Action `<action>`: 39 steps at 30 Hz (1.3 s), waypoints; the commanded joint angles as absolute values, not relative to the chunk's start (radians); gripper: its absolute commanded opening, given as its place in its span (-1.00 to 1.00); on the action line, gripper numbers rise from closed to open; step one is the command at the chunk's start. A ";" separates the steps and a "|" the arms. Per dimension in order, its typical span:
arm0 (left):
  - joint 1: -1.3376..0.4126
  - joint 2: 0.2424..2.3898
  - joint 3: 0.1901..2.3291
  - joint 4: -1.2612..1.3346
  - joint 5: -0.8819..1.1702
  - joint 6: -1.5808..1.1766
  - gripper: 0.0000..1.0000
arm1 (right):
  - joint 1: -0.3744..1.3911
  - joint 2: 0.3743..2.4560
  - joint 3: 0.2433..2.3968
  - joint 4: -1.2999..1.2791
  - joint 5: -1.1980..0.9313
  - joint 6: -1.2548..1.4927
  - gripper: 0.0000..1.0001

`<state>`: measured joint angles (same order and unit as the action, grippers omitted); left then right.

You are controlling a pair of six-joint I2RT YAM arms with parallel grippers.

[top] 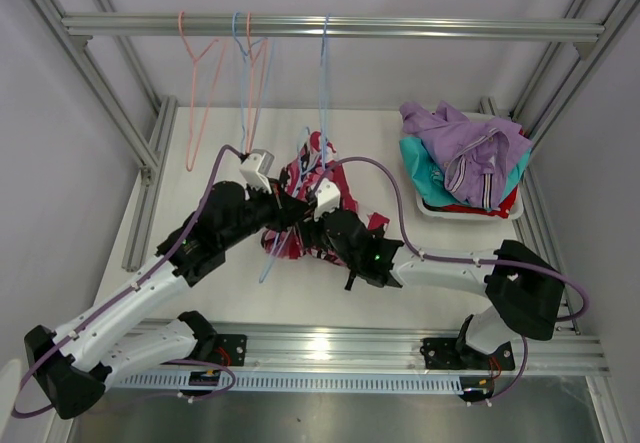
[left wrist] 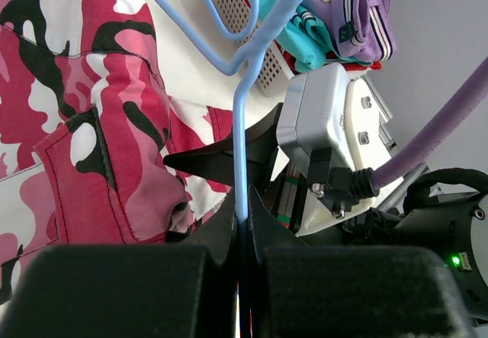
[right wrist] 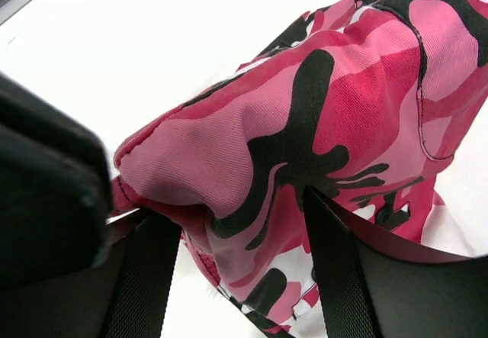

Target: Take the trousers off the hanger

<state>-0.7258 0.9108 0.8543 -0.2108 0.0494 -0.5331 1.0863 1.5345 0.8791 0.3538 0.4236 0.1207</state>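
The pink, white and black camouflage trousers (top: 312, 168) lie bunched on the table with a light-blue hanger (top: 323, 93) that is off the top rail. My left gripper (top: 285, 208) is shut on the hanger's blue wire (left wrist: 242, 162), and the trousers (left wrist: 91, 124) lie beneath it. My right gripper (top: 312, 225) is right beside it, low against the cloth. In the right wrist view a fold of the trousers (right wrist: 252, 147) sits between the wide-apart jaws of that gripper (right wrist: 240, 277), whose fingers (right wrist: 339, 269) stand on either side of the fold.
A white basket (top: 432, 208) at the back right holds lilac (top: 470, 143), teal and red clothes. Bare hangers, pink (top: 190, 93) and blue with pink (top: 250, 73), dangle from the rail (top: 400, 28) on the left. Frame posts flank both sides.
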 commanded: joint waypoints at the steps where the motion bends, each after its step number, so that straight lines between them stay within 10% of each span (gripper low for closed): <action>1: -0.730 0.900 0.885 -0.137 0.089 -0.538 -0.99 | 1.034 1.519 0.911 0.483 0.486 0.118 0.31; 10: -0.729 0.910 0.884 -0.135 0.097 -0.541 -0.99 | 0.999 1.517 0.893 0.574 0.470 0.112 -0.01; 19: -0.729 0.911 0.885 -0.137 0.097 -0.545 -0.99 | 0.985 1.514 0.897 0.574 0.436 0.120 -1.00; 39: -0.729 0.951 0.891 -0.156 0.066 -0.534 -0.99 | 1.089 1.187 1.095 0.028 0.521 0.132 -1.00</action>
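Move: The fold of the camouflage trousers lies almost between the right hand's open fingers, about 3 cm ahead of the hand and 1 cm up. The blue hanger that the left fingers grip is some 7 cm above the right hand and 3 cm ahead; the basket of clothes stands roughly 14 cm farther out, 32 cm to the right and 12 cm lower. From the left hand the fold is about 6 cm straight below. The trousers' fold is pinched as the right hand eases about 3 cm forward over it and shuts its wide-open fingers. The right hand then reverses, drawing the cloth up some 6 cm, to its right and back, away from the left fingers, which keep the blue hanger gripped nearly in place after a small rise and dip. ##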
